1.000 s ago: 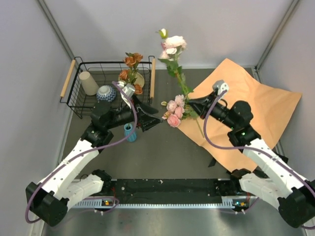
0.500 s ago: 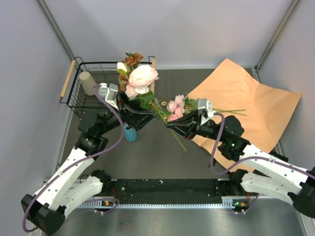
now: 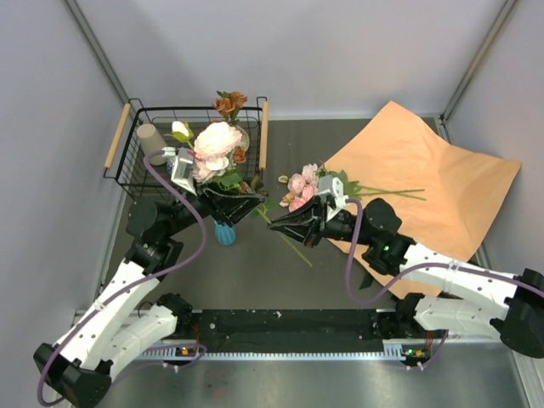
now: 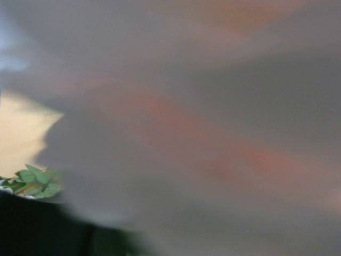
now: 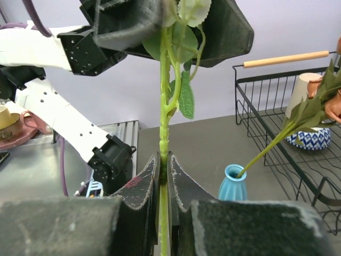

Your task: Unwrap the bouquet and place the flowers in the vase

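Note:
A long green stem (image 5: 165, 80) topped by a large pink peony (image 3: 212, 141) runs between both grippers. My right gripper (image 3: 276, 228) (image 5: 164, 160) is shut on the stem's lower part. Further up, my left gripper (image 3: 253, 204) (image 5: 176, 29) has its jaws apart on either side of the stem. Petals blur out the left wrist view, except some leaves (image 4: 33, 181). The teal vase (image 3: 225, 232) (image 5: 233, 184) stands upright below the left gripper and holds a rust-orange rose stem (image 3: 229, 104) (image 5: 266, 152). Small pink flowers (image 3: 299, 184) lie by the opened orange-tan paper (image 3: 425, 178).
A black wire basket (image 3: 129, 174) (image 5: 256, 114) with wooden handles stands at the back left. It holds a beige cup (image 3: 151, 143) (image 5: 301, 93) and a blue-and-white bowl (image 5: 311, 140). The paper covers the right half of the table. Grey walls close in both sides.
The peony stem has swung from upright at the centre to the left, its bloom now over the basket. My right gripper came left and nearer with it. The left jaws narrowed around the stem.

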`<action>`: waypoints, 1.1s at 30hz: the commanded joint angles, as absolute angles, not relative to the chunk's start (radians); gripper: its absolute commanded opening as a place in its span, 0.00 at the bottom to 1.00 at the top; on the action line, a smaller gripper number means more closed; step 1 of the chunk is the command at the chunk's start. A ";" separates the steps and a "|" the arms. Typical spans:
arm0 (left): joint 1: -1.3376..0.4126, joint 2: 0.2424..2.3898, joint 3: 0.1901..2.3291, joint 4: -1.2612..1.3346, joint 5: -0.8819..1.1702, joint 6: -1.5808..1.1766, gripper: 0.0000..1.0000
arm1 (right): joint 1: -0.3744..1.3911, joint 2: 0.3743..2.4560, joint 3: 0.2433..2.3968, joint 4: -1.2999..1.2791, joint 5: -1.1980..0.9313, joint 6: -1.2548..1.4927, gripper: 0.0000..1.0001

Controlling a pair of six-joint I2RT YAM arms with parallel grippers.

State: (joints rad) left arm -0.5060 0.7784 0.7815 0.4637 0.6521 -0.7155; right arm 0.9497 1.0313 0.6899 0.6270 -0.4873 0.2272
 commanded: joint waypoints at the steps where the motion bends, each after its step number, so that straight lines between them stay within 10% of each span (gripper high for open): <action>1: -0.508 0.744 0.814 0.460 0.667 -0.661 0.50 | 0.989 1.061 0.762 0.686 -0.500 0.206 0.00; 9: -0.506 0.727 0.884 0.223 0.640 -0.500 0.00 | 1.015 1.084 0.773 0.650 -0.476 0.178 0.00; 16: -0.508 0.692 0.903 0.131 0.577 -0.391 0.00 | 1.026 1.097 0.792 0.601 -0.422 0.150 0.21; 22: -0.508 0.680 0.968 -0.029 0.508 -0.252 0.00 | 1.035 1.091 0.793 0.551 -0.319 0.124 0.96; 33: -0.508 0.632 1.025 -0.247 0.061 -0.123 0.00 | 1.035 1.155 0.805 0.374 -0.108 0.005 0.99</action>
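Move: The pink flower's stem already runs between the left hand's open fingers, while the right hand pinches the same stem lower down. From the left hand the blue vase stands about 8 cm ahead, 6 cm to the left and some 34 cm below; from the right hand it is about 11 cm ahead, 13 cm left and 27 cm below. Counted from the left hand, the wire rack lies roughly 30 cm ahead and 17 cm left, the remaining flowers 20 cm ahead and 18 cm right, both nearly 40 cm down. The pink flower's stem is pinched by the left fingers as they shut fully, and only then released by the right fingers, which open wide after a 2 cm drift left. The left hand carries it about 6 cm left and some 3 cm forward, turning counter-clockwise and tipping its fingers down; the right hand sinks 4 cm and eases forward. ##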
